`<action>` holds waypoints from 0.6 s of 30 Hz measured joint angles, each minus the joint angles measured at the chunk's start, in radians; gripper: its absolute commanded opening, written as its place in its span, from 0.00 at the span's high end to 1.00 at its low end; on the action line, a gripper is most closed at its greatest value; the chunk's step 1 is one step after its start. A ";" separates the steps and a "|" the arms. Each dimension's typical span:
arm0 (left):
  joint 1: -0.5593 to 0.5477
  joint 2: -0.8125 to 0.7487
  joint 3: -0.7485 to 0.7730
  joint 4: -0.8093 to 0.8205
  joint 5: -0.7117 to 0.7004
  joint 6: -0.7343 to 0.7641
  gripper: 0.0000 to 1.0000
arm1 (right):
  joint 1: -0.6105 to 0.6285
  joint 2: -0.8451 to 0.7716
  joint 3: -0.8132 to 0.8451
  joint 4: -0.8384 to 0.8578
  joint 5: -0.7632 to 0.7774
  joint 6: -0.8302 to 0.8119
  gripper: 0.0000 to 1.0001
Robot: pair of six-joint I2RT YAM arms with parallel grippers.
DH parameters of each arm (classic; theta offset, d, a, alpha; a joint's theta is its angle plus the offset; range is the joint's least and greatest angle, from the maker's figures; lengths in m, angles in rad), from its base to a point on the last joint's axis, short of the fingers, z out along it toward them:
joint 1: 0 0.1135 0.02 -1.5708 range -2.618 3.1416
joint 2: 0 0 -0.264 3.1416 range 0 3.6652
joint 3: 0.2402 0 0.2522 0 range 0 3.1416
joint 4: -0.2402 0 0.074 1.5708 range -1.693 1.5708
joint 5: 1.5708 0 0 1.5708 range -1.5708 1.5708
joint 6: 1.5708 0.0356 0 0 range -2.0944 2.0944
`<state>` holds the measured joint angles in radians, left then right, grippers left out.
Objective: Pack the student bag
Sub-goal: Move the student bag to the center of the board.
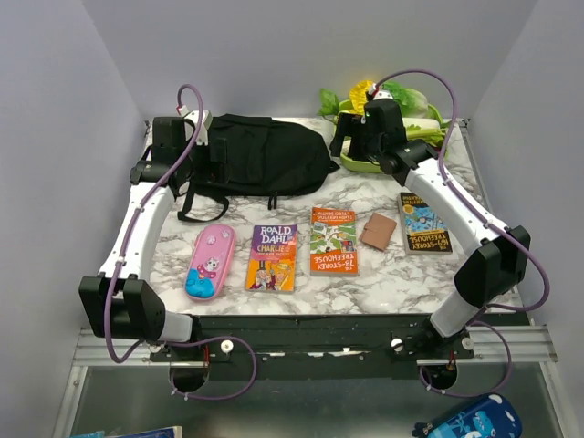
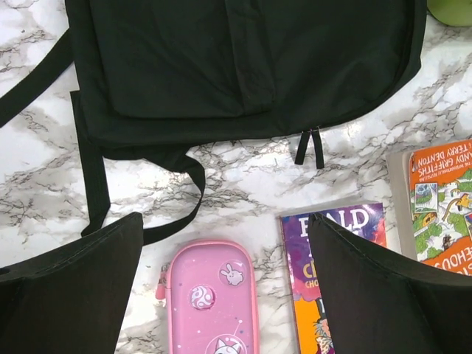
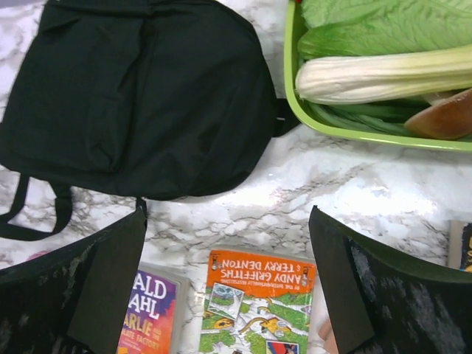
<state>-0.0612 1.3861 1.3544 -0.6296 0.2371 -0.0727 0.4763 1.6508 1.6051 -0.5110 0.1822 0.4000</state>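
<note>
The student bag [image 1: 260, 160] lies flat at the back of the marble table, black, straps trailing left; it also fills the top of the left wrist view [image 2: 243, 59] and the right wrist view [image 3: 140, 96]. In front lie a pink pencil case [image 1: 211, 262] [image 2: 212, 302], a purple Roald Dahl book [image 1: 273, 257] [image 2: 361, 217] [image 3: 151, 313], an orange Treehouse book [image 1: 333, 240] [image 2: 442, 199] [image 3: 258, 302] and a second Treehouse book [image 1: 423, 224]. My left gripper [image 1: 214, 153] [image 2: 226, 221] hovers open over the bag's left edge. My right gripper [image 1: 347, 139] [image 3: 228, 214] hovers open by the bag's right end. Both hold nothing.
A green tray [image 1: 360, 166] [image 3: 291, 88] of leafy vegetables stands at the back right, touching the bag's right end. A small brown card-like piece [image 1: 378, 231] lies between the two Treehouse books. White walls close in the table's left, back and right sides.
</note>
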 measured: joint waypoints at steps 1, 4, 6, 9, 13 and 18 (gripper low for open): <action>0.000 0.002 0.000 0.000 0.000 -0.003 0.01 | 0.000 0.000 0.000 0.009 -0.012 0.002 0.00; 0.000 0.023 0.008 0.000 -0.006 -0.016 0.01 | 0.000 0.000 0.000 0.029 -0.043 0.015 0.00; 0.000 0.048 0.018 0.001 -0.027 -0.026 0.01 | -0.008 0.002 0.006 0.032 -0.059 0.029 0.00; 0.003 0.095 0.034 -0.001 -0.060 -0.033 0.01 | -0.015 0.012 0.016 0.039 -0.065 0.048 0.00; 0.023 0.182 0.089 -0.006 -0.086 -0.045 0.01 | -0.020 0.066 0.054 0.040 -0.058 0.055 0.00; 0.045 0.262 0.130 -0.006 -0.132 -0.053 0.01 | -0.022 0.161 0.062 0.039 -0.042 0.070 0.02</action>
<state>-0.0166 1.6478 1.4841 -0.6353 0.1047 -0.1261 0.4541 1.8122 1.6672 -0.4725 0.1398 0.4698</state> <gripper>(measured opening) 0.985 0.997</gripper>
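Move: The middle of the student bag lies about 16 cm ahead of the left gripper, 7 cm to its right and 22 cm below. The pencil case is 15 cm back and 3 cm left, the Roald Dahl book 13 cm back and 12 cm right. From the right gripper the bag's middle is some 12 cm ahead, 16 cm left and 24 cm down; the vegetable basket is 15 cm ahead and 19 cm right, the Treehouse book 15 cm back and 3 cm right. Bring both wide-open grippers down towards opposite ends of the student bag. Send the left one forward and down about 5 cm each way and nearly 4 cm left, towards the near left corner, turning it some 10 degrees counter-clockwise while tipping it down. Lift the right one slightly, shift it a little left, then ease forward and sink to about 4 cm below its start. ##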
